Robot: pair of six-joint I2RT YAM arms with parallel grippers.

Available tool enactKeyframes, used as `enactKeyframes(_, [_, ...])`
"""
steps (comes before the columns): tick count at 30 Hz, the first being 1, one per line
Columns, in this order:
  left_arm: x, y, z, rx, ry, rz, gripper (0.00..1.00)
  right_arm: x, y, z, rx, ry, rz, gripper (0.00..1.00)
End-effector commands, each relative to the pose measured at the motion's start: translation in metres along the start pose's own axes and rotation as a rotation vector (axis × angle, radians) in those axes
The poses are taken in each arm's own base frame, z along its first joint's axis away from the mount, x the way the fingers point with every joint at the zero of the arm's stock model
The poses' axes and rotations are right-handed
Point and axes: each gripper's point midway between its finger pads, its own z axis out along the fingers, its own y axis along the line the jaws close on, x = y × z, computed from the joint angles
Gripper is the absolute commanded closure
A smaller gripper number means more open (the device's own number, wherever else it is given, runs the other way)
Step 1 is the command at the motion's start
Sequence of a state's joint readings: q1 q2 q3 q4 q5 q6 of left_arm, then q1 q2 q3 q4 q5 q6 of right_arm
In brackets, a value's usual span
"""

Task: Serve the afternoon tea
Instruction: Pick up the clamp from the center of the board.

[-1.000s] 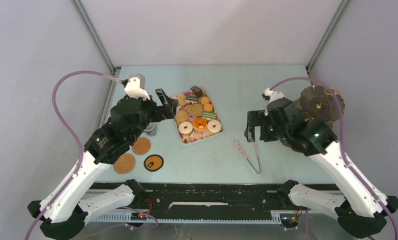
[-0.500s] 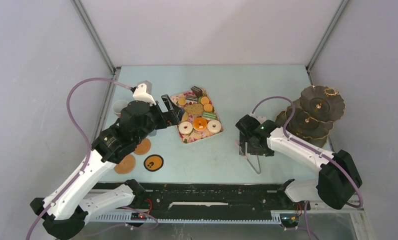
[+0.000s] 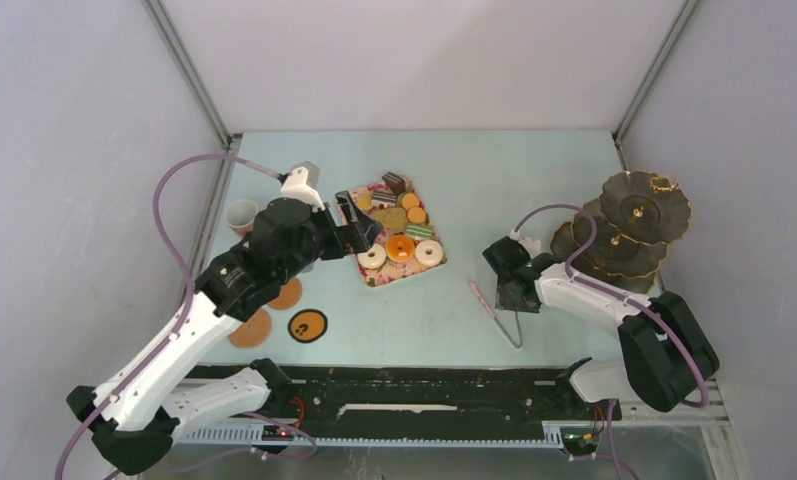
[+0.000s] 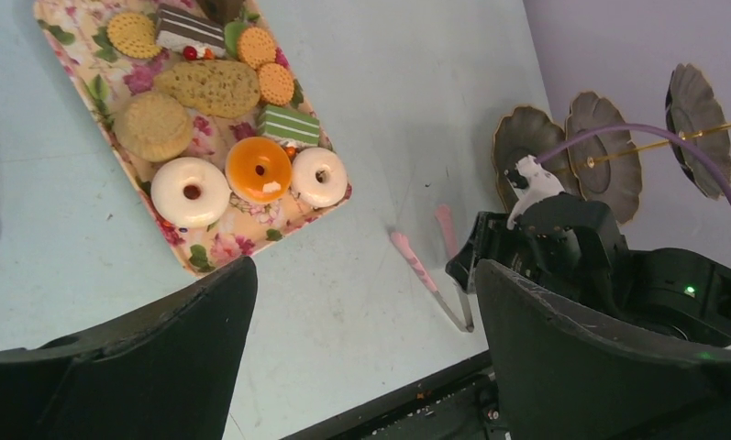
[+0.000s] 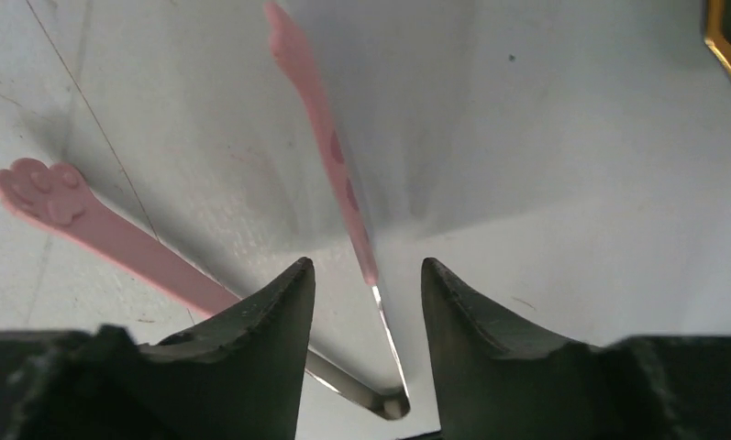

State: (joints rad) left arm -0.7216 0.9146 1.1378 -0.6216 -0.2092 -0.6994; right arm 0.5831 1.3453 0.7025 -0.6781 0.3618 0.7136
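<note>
The afternoon tea lies on a floral tray [image 3: 378, 279]: white donuts [image 4: 190, 191], an orange donut [image 4: 258, 170], biscuits [image 4: 150, 124] and cake slices [image 4: 189, 29]. My left gripper [image 3: 359, 222] hangs open over the tray's left edge, nothing between its fingers. The dark scalloped stand [image 3: 629, 215] is at the right. My right gripper [image 3: 509, 290] is low over the pink tongs [image 3: 494, 310]. In the right wrist view it [image 5: 366, 263] straddles one tong arm [image 5: 320, 119] with a gap on each side. A pink mug [image 3: 241, 214] stands at the far left.
Three round coasters [image 3: 284, 293] [image 3: 249, 327] [image 3: 307, 325] lie left of the tray, partly under my left arm. The right arm's purple cable [image 3: 564, 215] loops in front of the stand. The enclosure walls close in left, right and back.
My right arm swung away from the stand and dropped onto the tongs, its jaws narrowing around one arm. My left gripper moved right, over the tray's left edge, uncovering the pink mug.
</note>
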Motion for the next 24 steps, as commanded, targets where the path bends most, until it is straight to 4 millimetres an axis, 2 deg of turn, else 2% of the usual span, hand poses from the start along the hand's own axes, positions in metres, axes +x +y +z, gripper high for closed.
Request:
enactKeyframes(1, [0.004,-0.018,0.009,0.065,0.041,-0.003,0.04,-0.010,0.019,0.012,-0.072,-0.033,-0.032,0.55])
enactKeyframes(6, [0.012,-0.022,0.016,0.076,0.081,-0.006,0.04,-0.005,0.033,0.018,-0.138,0.008,-0.058,0.73])
enactKeyframes(11, [0.017,-0.024,0.024,0.066,0.124,-0.010,0.04,-0.008,0.039,0.017,-0.168,-0.002,-0.076,0.99])
enactKeyframes(13, [0.018,-0.025,0.027,0.065,0.139,-0.008,0.04,-0.011,0.042,0.011,-0.189,-0.015,-0.093,1.00])
enactKeyframes(16, [0.018,-0.026,0.029,0.073,0.147,-0.022,0.04,-0.021,0.050,-0.014,-0.260,-0.039,-0.110,1.00])
enactKeyframes(19, [0.021,-0.029,0.031,0.120,0.170,-0.072,0.01,-0.025,0.073,-0.052,-0.460,-0.048,-0.169,1.00])
enactKeyframes(21, [0.025,-0.028,0.035,0.149,0.187,-0.123,0.00,-0.022,0.088,-0.078,-0.606,-0.005,-0.185,1.00])
enactKeyframes(24, [0.032,-0.026,0.039,0.178,0.207,-0.199,0.00,-0.026,0.097,-0.103,-0.725,0.072,-0.130,1.00])
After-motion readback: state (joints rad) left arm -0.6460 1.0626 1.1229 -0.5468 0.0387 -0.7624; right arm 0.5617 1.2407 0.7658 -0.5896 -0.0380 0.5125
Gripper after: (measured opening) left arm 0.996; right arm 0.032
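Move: The clamp's middle lies roughly 3 cm left of the right hand, about 1 cm back and 2 cm below it; its right-hand arm runs between the half-open fingers. From that hand, the cake tray is some 15 cm ahead and 24 cm left, the tiered stand about 11 cm ahead and 20 cm right. From the left hand, the clamp is about 25 cm right, 4 cm back and 30 cm below. The right fingers close on the clamp's right-hand arm, pinching it where pink handle meets metal, as the hand sinks about 1.5 cm and eases left and slightly forward. Keeping that grip, it lifts about 6 cm and sweeps on left, tilting its left side up and turning counter-clockwise some 20 degrees. The left hand, empty and open, drifts about 4 cm right and 3 cm down over the tray. ##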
